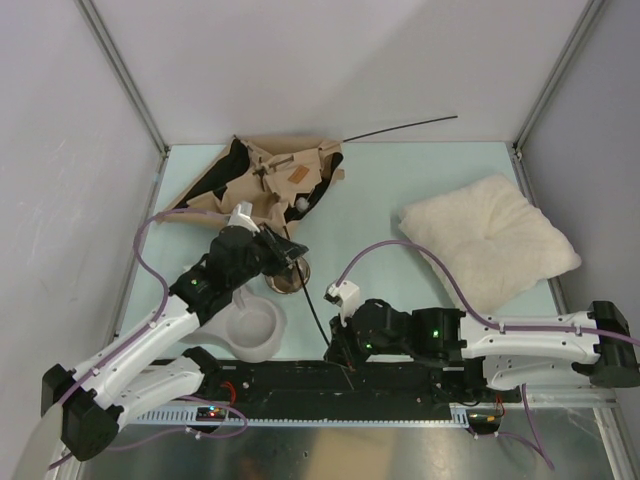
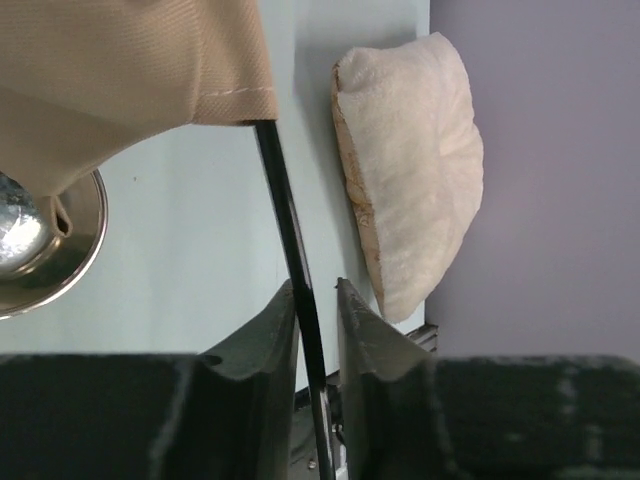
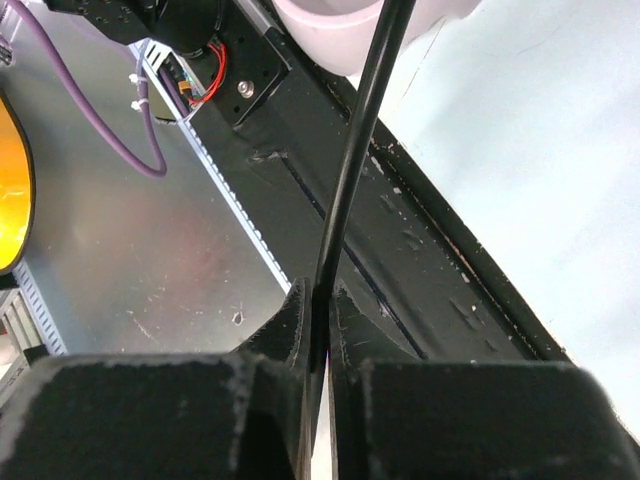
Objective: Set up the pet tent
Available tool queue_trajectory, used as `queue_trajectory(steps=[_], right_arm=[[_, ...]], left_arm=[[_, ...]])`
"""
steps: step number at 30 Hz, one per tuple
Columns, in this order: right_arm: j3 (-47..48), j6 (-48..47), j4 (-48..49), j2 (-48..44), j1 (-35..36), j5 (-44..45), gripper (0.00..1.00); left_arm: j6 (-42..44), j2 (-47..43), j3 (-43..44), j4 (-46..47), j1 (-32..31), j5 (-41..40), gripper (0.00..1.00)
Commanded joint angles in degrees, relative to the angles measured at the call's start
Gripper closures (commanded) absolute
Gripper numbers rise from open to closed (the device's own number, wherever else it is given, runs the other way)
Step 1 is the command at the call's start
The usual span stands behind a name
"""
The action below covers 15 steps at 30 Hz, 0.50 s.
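Observation:
The pet tent point(image 1: 270, 180) lies collapsed at the back left of the table, tan fabric with black lining showing. One thin black pole point(image 1: 315, 305) runs from the tent's hem toward the near edge. My left gripper point(image 1: 290, 250) sits at that hem. In the left wrist view the pole point(image 2: 285, 200) leaves the tan fabric point(image 2: 120, 70) and passes between the left gripper point(image 2: 317, 290) jaws, which stand slightly open with a gap on one side. My right gripper point(image 1: 340, 345) is shut on the pole's near end point(image 3: 360, 130), pinched at the right gripper point(image 3: 318, 295) tips.
A second pole point(image 1: 400, 128) sticks out past the back edge. The cream pillow point(image 1: 490, 240) lies at the right. A double pet bowl point(image 1: 255, 330) with a metal dish point(image 1: 285, 275) sits under the left arm. The black base rail point(image 1: 400, 385) lines the near edge.

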Motion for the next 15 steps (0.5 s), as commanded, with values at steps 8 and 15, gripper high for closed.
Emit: queue_trajectory(steps=[8,15], right_arm=[[7.99,1.10,-3.38,-3.19,0.80,0.80,1.00],[8.80,3.65,-4.30,-4.14,0.60,2.50,1.00]], left_arm=[[14.45,-4.57,1.32,4.29,-0.01,-2.31,0.23],[18.83,-7.65,0.48,2.53,-0.05,-2.37,0.01]])
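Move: My left hand is round the tent pole, its fingers just parting; the tent's near corner, where the pole enters the fabric, lies about 6 cm ahead, 3 cm left and nearly level. The metal bowl is some 6 cm ahead, 4 cm left and 19 cm below, and the pink dish about 6 cm back, 18 cm left, as low. From my right hand, pinching the pole's near part, that corner is roughly 30 cm ahead, 12 cm left and a bit higher. I spread my left fingers from around the pole to nearly full width, letting go of it, while that hand climbs about 3 cm, drifts slightly left and turns some 15 degrees, mostly rolling about its own fingers. My right hand keeps its pinch and lifts the pole's near part about 3.5 cm straight up. ##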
